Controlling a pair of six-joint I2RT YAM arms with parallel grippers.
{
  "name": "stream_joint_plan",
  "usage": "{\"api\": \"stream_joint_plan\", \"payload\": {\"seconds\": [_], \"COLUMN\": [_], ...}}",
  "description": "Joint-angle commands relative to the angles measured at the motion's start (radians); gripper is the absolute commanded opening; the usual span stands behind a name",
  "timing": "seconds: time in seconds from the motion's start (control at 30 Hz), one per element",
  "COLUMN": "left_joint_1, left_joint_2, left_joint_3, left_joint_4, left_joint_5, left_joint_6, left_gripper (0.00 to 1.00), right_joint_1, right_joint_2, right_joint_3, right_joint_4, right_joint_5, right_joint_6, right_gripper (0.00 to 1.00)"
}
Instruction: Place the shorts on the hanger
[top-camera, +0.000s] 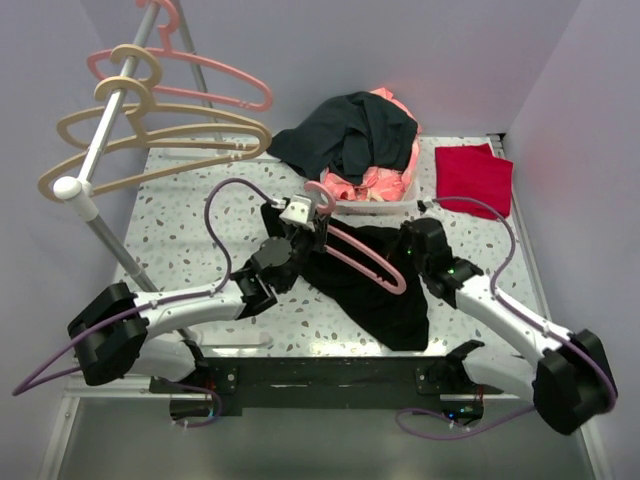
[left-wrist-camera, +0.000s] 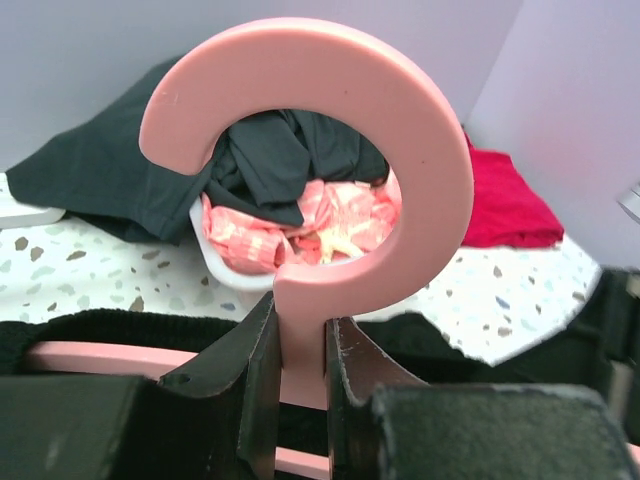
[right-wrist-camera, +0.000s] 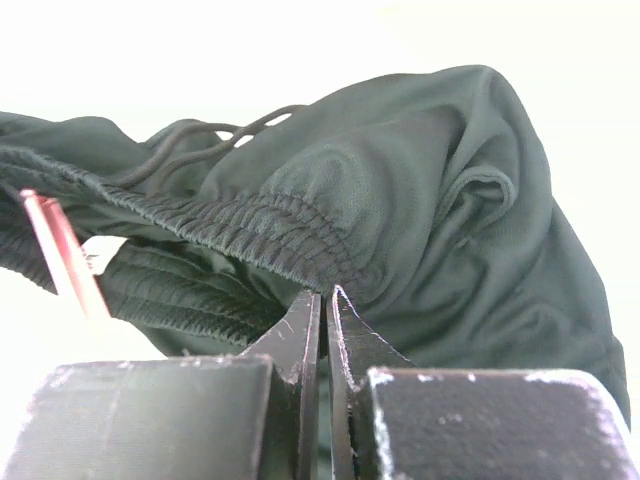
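The pink hanger (top-camera: 365, 260) lies slanted over the black shorts (top-camera: 375, 295) in the middle of the table. My left gripper (top-camera: 311, 222) is shut on the hanger's neck just below the hook. In the left wrist view the hanger's hook (left-wrist-camera: 432, 150) rises above my left gripper (left-wrist-camera: 300, 322), with a white basket of clothes behind it. My right gripper (top-camera: 410, 238) is at the shorts' right upper edge. In the right wrist view my right gripper (right-wrist-camera: 322, 295) is shut on the shorts (right-wrist-camera: 420, 190) at the elastic waistband. A pink hanger bar (right-wrist-camera: 60, 250) shows at the left.
A white basket (top-camera: 385, 207) behind the shorts holds pink patterned clothes, with a dark grey-green garment (top-camera: 350, 135) draped over it. A folded red cloth (top-camera: 472, 175) lies at the back right. A rack pole (top-camera: 100, 150) at the left carries beige hangers (top-camera: 160, 130) and pink hangers (top-camera: 190, 75).
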Motion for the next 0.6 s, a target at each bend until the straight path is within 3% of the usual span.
{"api": "stream_joint_plan", "payload": {"seconds": [0.0,0.57], "left_joint_1": [0.03,0.1], "left_joint_2": [0.035,0.122], "left_joint_3": [0.085,0.107], "left_joint_4": [0.095,0.166], "left_joint_5": [-0.154,-0.241], "left_joint_6": [0.005,-0.001], "left_gripper": [0.0,0.0], "right_joint_1": [-0.003,-0.004], "right_joint_2": [-0.134,-0.361], "right_joint_3": [-0.069,0.035], "right_joint_4": [-0.039,-0.376], "right_joint_5": [0.061,0.096], "right_joint_6": [0.048,0.039], "right_gripper": [0.0,0.0]}}
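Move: The left hand holds the pink hanger by its neck. From it, the corner of the shorts' waistband pinched by the right hand is about 20 cm to the right, 3 cm back and 12 cm lower. From the right hand, the hanger's free right end lies some 11 cm back, about level in height and sideways. The laundry basket is roughly 20 cm ahead of the right hand, 7 cm to its left and 6 cm lower. Draw the right gripper back about 4.5 cm, also right and up some 3 cm each, keeping the waistband corner pinched. Meanwhile carry the held hanger forward about 4 cm with the left gripper, slightly left, turning it 10 degrees counter-clockwise so its free right end swings forward towards the pinched corner. Keep both grips shut. ##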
